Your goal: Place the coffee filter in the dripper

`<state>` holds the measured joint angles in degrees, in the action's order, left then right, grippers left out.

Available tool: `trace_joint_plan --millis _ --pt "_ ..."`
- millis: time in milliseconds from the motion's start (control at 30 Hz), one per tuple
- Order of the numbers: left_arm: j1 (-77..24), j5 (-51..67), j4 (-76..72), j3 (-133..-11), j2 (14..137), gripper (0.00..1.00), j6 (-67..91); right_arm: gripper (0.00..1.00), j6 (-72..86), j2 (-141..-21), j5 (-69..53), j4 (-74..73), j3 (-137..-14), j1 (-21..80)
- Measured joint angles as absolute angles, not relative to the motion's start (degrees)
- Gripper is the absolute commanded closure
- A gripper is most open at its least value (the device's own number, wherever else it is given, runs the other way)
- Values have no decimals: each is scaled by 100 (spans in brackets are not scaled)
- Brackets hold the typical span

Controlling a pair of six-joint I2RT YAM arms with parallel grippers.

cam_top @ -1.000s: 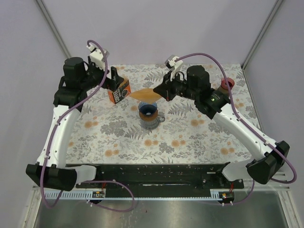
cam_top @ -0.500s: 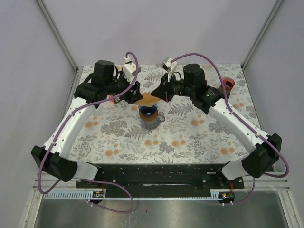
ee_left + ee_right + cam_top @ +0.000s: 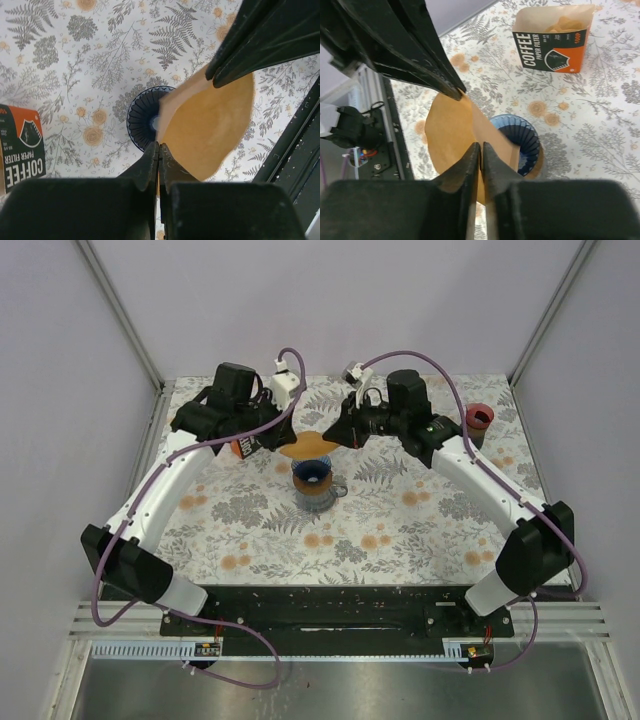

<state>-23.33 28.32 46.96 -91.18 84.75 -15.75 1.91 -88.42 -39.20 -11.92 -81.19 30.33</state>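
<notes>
A brown paper coffee filter [image 3: 312, 443] hangs just above the blue ribbed dripper [image 3: 313, 473], which sits on a cup. My left gripper [image 3: 284, 445] is shut on the filter's left edge and my right gripper [image 3: 340, 439] is shut on its right edge. In the left wrist view the left gripper [image 3: 159, 145] pinches the filter [image 3: 210, 125], with the dripper [image 3: 142, 117] below and the other arm's fingers [image 3: 260, 40] at the far edge. The right wrist view shows the right gripper [image 3: 482, 145] closed on the filter [image 3: 450, 130] beside the dripper [image 3: 522, 140].
An orange and black coffee filter box [image 3: 552, 42] stands open on the floral cloth, behind and left of the dripper, and is mostly hidden by the left arm from above [image 3: 240, 447]. A red cup [image 3: 479, 420] stands at the back right. Metal frame posts rise at the back corners.
My left arm swung from the filter box over to the filter and its jaws closed on the left edge. The right gripper kept holding the filter above the dripper.
</notes>
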Motion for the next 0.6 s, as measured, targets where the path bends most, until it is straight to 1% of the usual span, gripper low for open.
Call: trace_joint_plan --millis 67,133,200,467,533,600 --pt "-2342 2683 4727 -9137 8497 100 -1406 70 161 -8945 -3859 -1190 -8119 3024" --pt "-2342 2512 4724 -9161 8523 100 -1188 59 132 -8997 -3817 -1186 -8119 3024" --pt "-2346 2381 4733 -9161 8527 100 -956 53 115 -9004 -3728 -1184 -8119 3024" --pt "-2440 1918 4759 -9078 8538 100 -95 46 95 -8803 -3037 -1017 -8007 3024" --pt "-2486 1796 4801 -9032 8554 100 30 47 97 -8580 -2882 -856 -7835 3024" --pt "-2534 1699 4851 -9030 8593 100 104 53 115 -8309 -2783 -679 -7644 3026"
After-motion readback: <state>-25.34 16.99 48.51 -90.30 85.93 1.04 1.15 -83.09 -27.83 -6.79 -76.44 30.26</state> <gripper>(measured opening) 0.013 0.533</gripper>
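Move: The dripper that the coffee filter is meant for lies below the gap between the two hands: from the left hand about 5 cm to the right, 2 cm back and 13 down, with the glass pot right under it, some 21 cm below the hand. The paper filter box stands roughly 12 cm ahead and 10 cm left of the left hand, down on the table. From the right hand the dripper is some 6 cm left, 2 back and 14 down. The coffee filter, pinched by both hands at first, is let go by the right fingers, which open to about half while easing some 2 cm forward and slightly down, then draw off up and to the right. The left hand keeps its pinch, turning about 20 degrees, mostly counter-clockwise with some tipping down, and sinks roughly 2.5 cm towards the dripper. ##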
